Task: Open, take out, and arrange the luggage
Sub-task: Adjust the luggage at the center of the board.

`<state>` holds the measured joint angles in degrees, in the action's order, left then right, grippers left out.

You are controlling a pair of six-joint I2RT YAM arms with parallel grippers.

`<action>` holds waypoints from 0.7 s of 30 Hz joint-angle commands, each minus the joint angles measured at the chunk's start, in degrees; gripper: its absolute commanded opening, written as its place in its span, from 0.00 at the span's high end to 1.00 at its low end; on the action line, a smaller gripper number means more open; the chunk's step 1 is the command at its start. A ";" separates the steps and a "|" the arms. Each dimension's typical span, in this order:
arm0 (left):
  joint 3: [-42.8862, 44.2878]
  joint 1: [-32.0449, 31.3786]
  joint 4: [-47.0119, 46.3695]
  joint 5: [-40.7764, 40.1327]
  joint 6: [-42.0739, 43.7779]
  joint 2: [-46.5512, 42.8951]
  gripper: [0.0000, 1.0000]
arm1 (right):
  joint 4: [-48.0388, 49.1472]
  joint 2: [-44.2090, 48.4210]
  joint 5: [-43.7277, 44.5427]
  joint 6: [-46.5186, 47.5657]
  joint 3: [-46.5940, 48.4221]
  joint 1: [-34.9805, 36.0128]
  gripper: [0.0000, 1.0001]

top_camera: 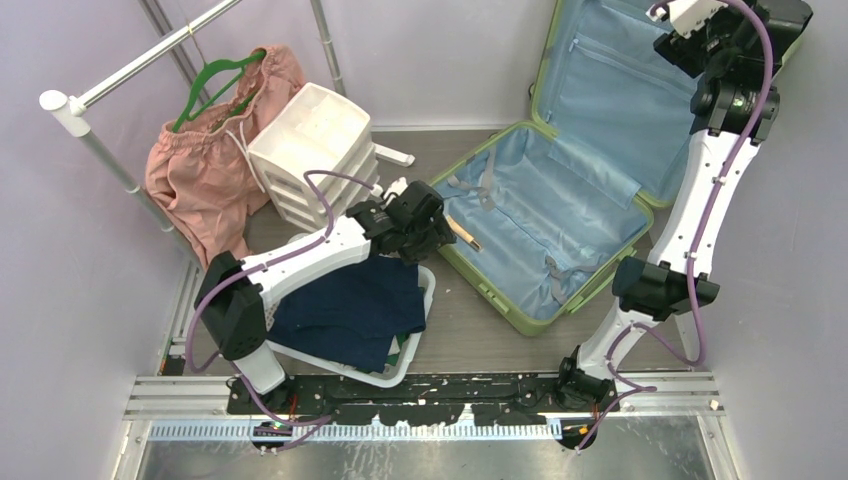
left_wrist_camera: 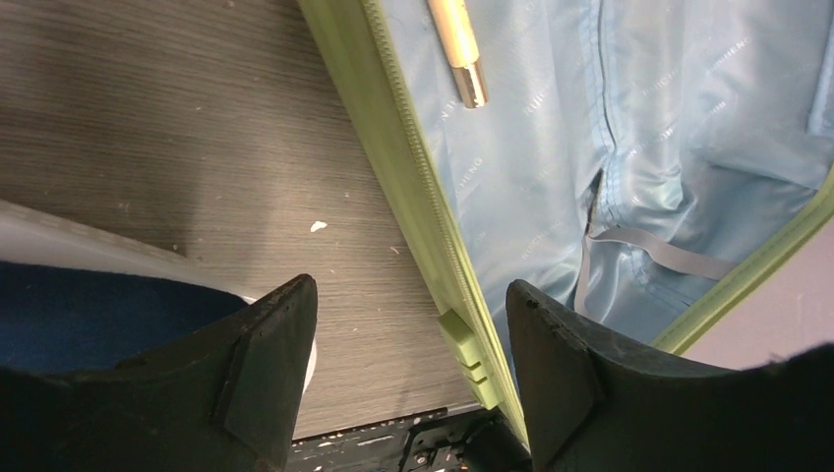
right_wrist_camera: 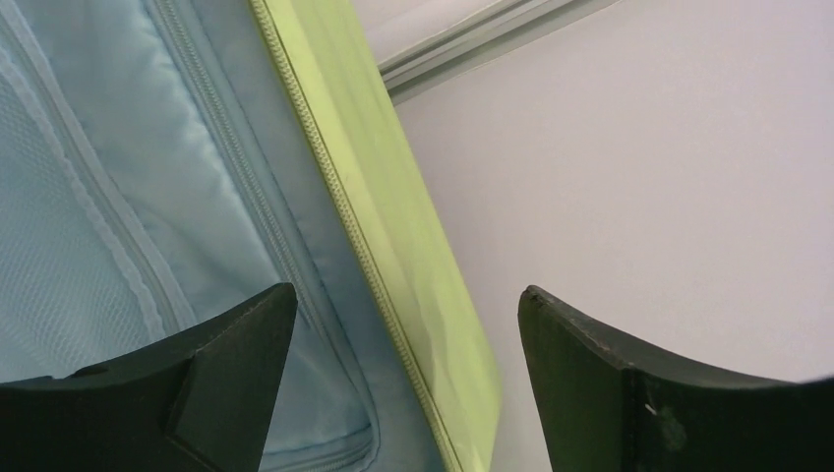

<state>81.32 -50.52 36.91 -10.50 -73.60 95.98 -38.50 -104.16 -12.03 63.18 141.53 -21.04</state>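
The luggage (top_camera: 540,235) lies open on the floor, a light-green shell with light blue lining and straps. Its lid (top_camera: 610,90) stands up against the back wall. My left gripper (top_camera: 425,228) hovers at the near-left rim (left_wrist_camera: 413,187). In the left wrist view it (left_wrist_camera: 408,295) is open, with the rim and a green block (left_wrist_camera: 467,354) between its fingers, untouched. A thin wooden stick with a metal tip (left_wrist_camera: 460,54) lies on the lining. My right gripper (top_camera: 700,30) is high at the lid's upper right edge. It (right_wrist_camera: 408,295) is open astride the green lid edge (right_wrist_camera: 393,226).
A white perforated basket (top_camera: 425,300) holding a dark blue garment (top_camera: 350,305) sits under my left arm. Behind it stand a white drawer unit (top_camera: 315,145) and a clothes rack (top_camera: 130,70) with pink shorts (top_camera: 205,165) on a green hanger. Walls close in at left, back and right.
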 commanded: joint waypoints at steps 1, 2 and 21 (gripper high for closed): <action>3.37 -0.51 4.28 -3.45 -3.87 0.73 0.29 | 2.99 -2.37 0.32 1.45 3.40 -0.38 0.16; 4.14 -0.60 5.95 -3.73 -4.71 1.41 0.29 | 2.87 -2.61 0.12 1.71 3.31 -0.35 0.23; 8.17 -0.14 6.20 -4.52 -5.25 8.48 0.33 | 9.29 5.27 -5.30 -0.61 -3.00 -0.41 0.89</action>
<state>87.24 -50.96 43.94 -13.30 -79.11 103.98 -34.17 -104.44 -14.17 68.49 137.91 -21.50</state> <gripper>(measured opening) 0.681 0.207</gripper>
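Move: The open lid's rim is about 2 cm ahead of the right hand, level with it and between its spread fingers; the suitcase tray's middle lies some 13 cm back, 27 cm left and far below. For the left hand, the tray's left rim is about 2 cm ahead, 3 cm right and 8 cm below. The golden tube lies 7 cm ahead, 6 cm right, the laundry basket 13 cm back, 19 cm left. Right eases 2 cm forward, pinching the lid rim; open left lowers some 3 cm towards the tray's rim. ##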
